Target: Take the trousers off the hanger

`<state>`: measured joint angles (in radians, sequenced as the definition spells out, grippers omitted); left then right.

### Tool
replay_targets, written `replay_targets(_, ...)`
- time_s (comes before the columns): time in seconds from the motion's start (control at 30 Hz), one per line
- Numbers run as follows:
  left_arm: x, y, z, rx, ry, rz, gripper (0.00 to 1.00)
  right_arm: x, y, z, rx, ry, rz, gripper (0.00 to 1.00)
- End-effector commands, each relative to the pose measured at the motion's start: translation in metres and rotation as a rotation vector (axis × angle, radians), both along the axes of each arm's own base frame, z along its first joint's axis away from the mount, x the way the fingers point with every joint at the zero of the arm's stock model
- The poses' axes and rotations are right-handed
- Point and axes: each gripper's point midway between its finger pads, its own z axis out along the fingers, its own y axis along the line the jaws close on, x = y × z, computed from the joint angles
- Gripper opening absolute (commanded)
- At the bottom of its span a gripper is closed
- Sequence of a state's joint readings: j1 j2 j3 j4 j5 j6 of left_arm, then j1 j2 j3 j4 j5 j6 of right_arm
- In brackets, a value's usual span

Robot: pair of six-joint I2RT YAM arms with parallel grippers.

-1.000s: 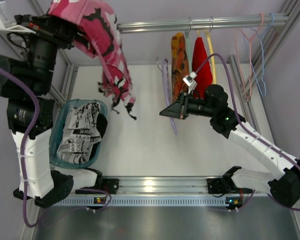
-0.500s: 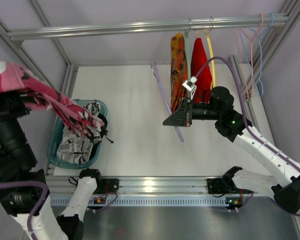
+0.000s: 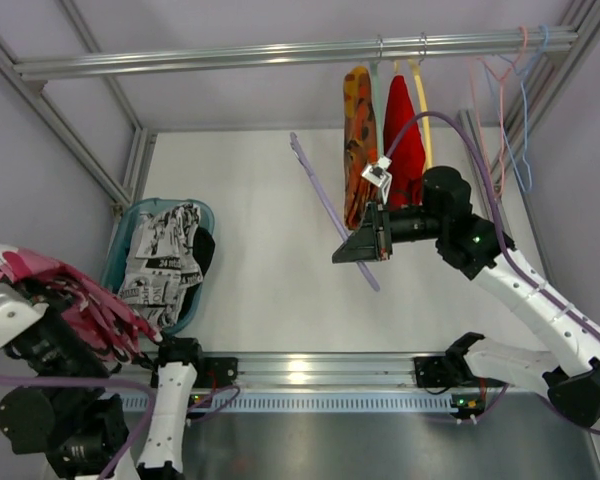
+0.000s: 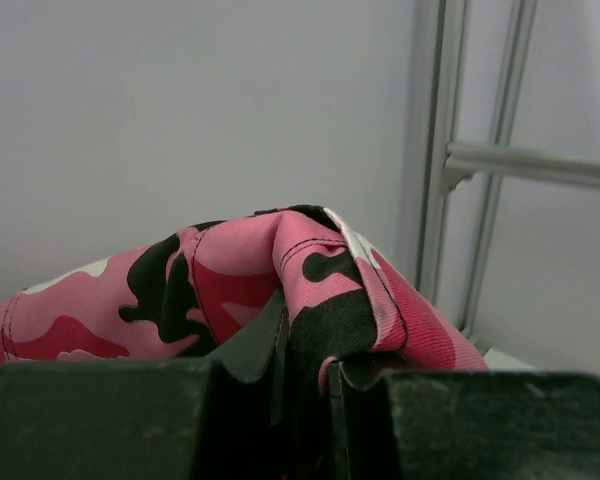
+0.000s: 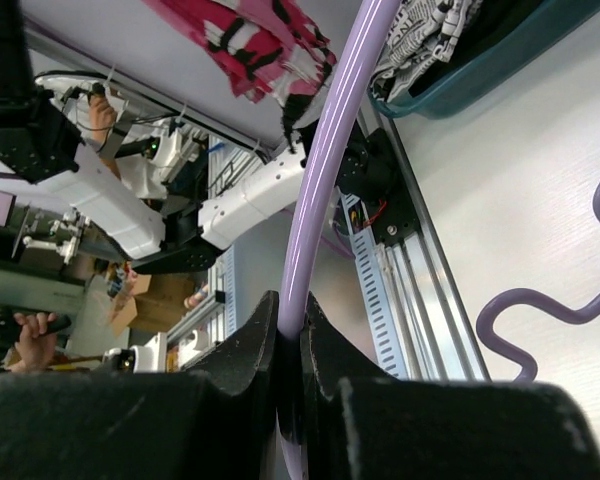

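The pink camouflage trousers (image 3: 42,276) are bunched at the near left corner, off the hanger. My left gripper (image 3: 55,335) is shut on a fold of them; the left wrist view shows the fabric (image 4: 280,280) pinched between its jaws (image 4: 305,365). The lilac hanger (image 3: 320,195) slants bare above the table's middle. My right gripper (image 3: 342,255) is shut on its bar, seen in the right wrist view as the hanger (image 5: 330,150) running up from the closed gripper (image 5: 290,310). The trousers (image 5: 250,35) show far off in that view.
A teal basket (image 3: 117,262) with black-and-white printed cloth sits at the left. An orange garment (image 3: 357,120) and a red garment (image 3: 405,130) hang from the rail (image 3: 280,52). Spare hangers (image 3: 505,110) hang at the far right. Frame posts stand along both sides.
My left arm has swung the trousers from the upper left down past the basket to the near left corner. The right gripper and hanger have shifted slightly right, the hanger tilting more.
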<state>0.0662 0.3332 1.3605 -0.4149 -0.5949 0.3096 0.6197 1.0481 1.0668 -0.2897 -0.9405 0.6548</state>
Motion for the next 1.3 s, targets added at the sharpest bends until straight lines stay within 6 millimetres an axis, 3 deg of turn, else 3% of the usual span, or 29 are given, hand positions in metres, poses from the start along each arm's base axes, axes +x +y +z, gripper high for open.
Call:
replay_targets(0.0, 0.013, 0.006, -0.019, 0.077, 0.101, 0.068, 0.00, -0.010, -0.005, 0.029, 0.053, -0.125, 0.046, 0.00)
replay_targets(0.1, 0.041, 0.005, -0.043, 0.069, 0.178, 0.042, 0.00, -0.011, -0.005, 0.030, 0.049, -0.128, 0.049, 0.00)
replay_targets(0.17, 0.082, -0.002, -0.072, 0.044, 0.248, -0.037, 0.00, -0.011, -0.006, 0.031, 0.046, -0.136, 0.050, 0.00)
replay_targets(0.2, 0.087, -0.002, -0.074, 0.043, 0.264, -0.038, 0.00, -0.012, -0.007, 0.030, 0.041, -0.130, 0.050, 0.00)
replay_targets(0.37, 0.172, -0.024, -0.113, -0.042, 0.338, -0.235, 0.00, -0.021, -0.012, 0.031, 0.026, -0.132, 0.073, 0.00)
replay_targets(0.43, 0.196, -0.031, -0.129, -0.068, 0.363, -0.289, 0.00, -0.024, -0.015, 0.035, 0.027, -0.154, 0.080, 0.00)
replay_targets(0.47, 0.215, -0.031, -0.152, -0.087, 0.419, -0.297, 0.00, -0.025, -0.016, 0.037, 0.026, -0.162, 0.080, 0.00)
replay_targets(0.53, 0.232, -0.032, -0.177, -0.114, 0.480, -0.311, 0.00, -0.029, -0.022, 0.042, 0.019, -0.186, 0.073, 0.00)
replay_targets(0.57, 0.244, -0.033, -0.208, -0.139, 0.560, -0.319, 0.00, -0.030, -0.024, 0.043, 0.015, -0.193, 0.074, 0.00)
replay_targets(0.67, 0.258, -0.037, -0.258, -0.186, 0.687, -0.342, 0.04, -0.036, -0.035, 0.051, 0.006, -0.219, 0.066, 0.00)
replay_targets(0.77, 0.261, -0.047, -0.308, -0.225, 0.853, -0.400, 0.23, -0.044, -0.047, 0.056, -0.003, -0.214, 0.066, 0.00)
replay_targets(0.8, 0.256, -0.050, -0.327, -0.245, 0.937, -0.411, 0.35, -0.048, -0.051, 0.060, 0.002, -0.229, 0.065, 0.00)
replay_targets(0.83, 0.258, -0.054, -0.343, -0.270, 1.005, -0.426, 0.41, -0.050, -0.055, 0.057, -0.014, -0.220, 0.061, 0.00)
replay_targets(0.9, 0.255, -0.058, -0.356, -0.313, 1.076, -0.441, 0.52, -0.058, -0.061, 0.063, -0.005, -0.240, 0.070, 0.00)
replay_targets(0.93, 0.252, -0.063, -0.355, -0.337, 1.093, -0.466, 0.67, -0.058, -0.064, 0.064, -0.008, -0.241, 0.059, 0.00)
replay_targets(1.03, 0.252, -0.096, -0.333, -0.339, 1.048, -0.664, 0.98, -0.065, -0.074, 0.075, -0.003, -0.284, 0.030, 0.00)
replay_targets(1.07, 0.251, -0.110, -0.307, -0.315, 0.978, -0.752, 0.98, -0.068, -0.077, 0.077, -0.003, -0.296, 0.021, 0.00)
replay_targets(1.17, 0.244, -0.133, -0.257, -0.262, 0.861, -0.888, 0.98, -0.079, -0.088, 0.091, 0.007, -0.350, -0.016, 0.00)
replay_targets(1.27, 0.235, -0.144, -0.219, -0.207, 0.770, -0.951, 0.98, -0.090, -0.100, 0.105, 0.021, -0.406, -0.070, 0.00)
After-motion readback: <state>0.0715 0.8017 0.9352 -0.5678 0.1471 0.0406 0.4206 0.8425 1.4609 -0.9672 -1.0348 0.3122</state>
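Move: The left hand, high and close over its own foot with the pink trousers in its fingers, has the basket's middle about 27 cm ahead, 4 cm to its right and 48 cm below; black cloth lies in the basket some 9 cm right of that middle. The right hand holds the freed lavender hanger: the orange garment hangs roughly 23 cm ahead, 3 cm right and 5 cm above it, the red garment level with that and about 12 cm right of the hand. The left fingers let go of the trousers over the basket, opening wide after the hand has swung some 25 cm forward and 35 cm down, tipping about 60 degrees from pointing upward to forward and down. It then rises off and turns clockwise. The right hand keeps its pinch on the hanger and draws it right, up and back, away from the orange garment. ##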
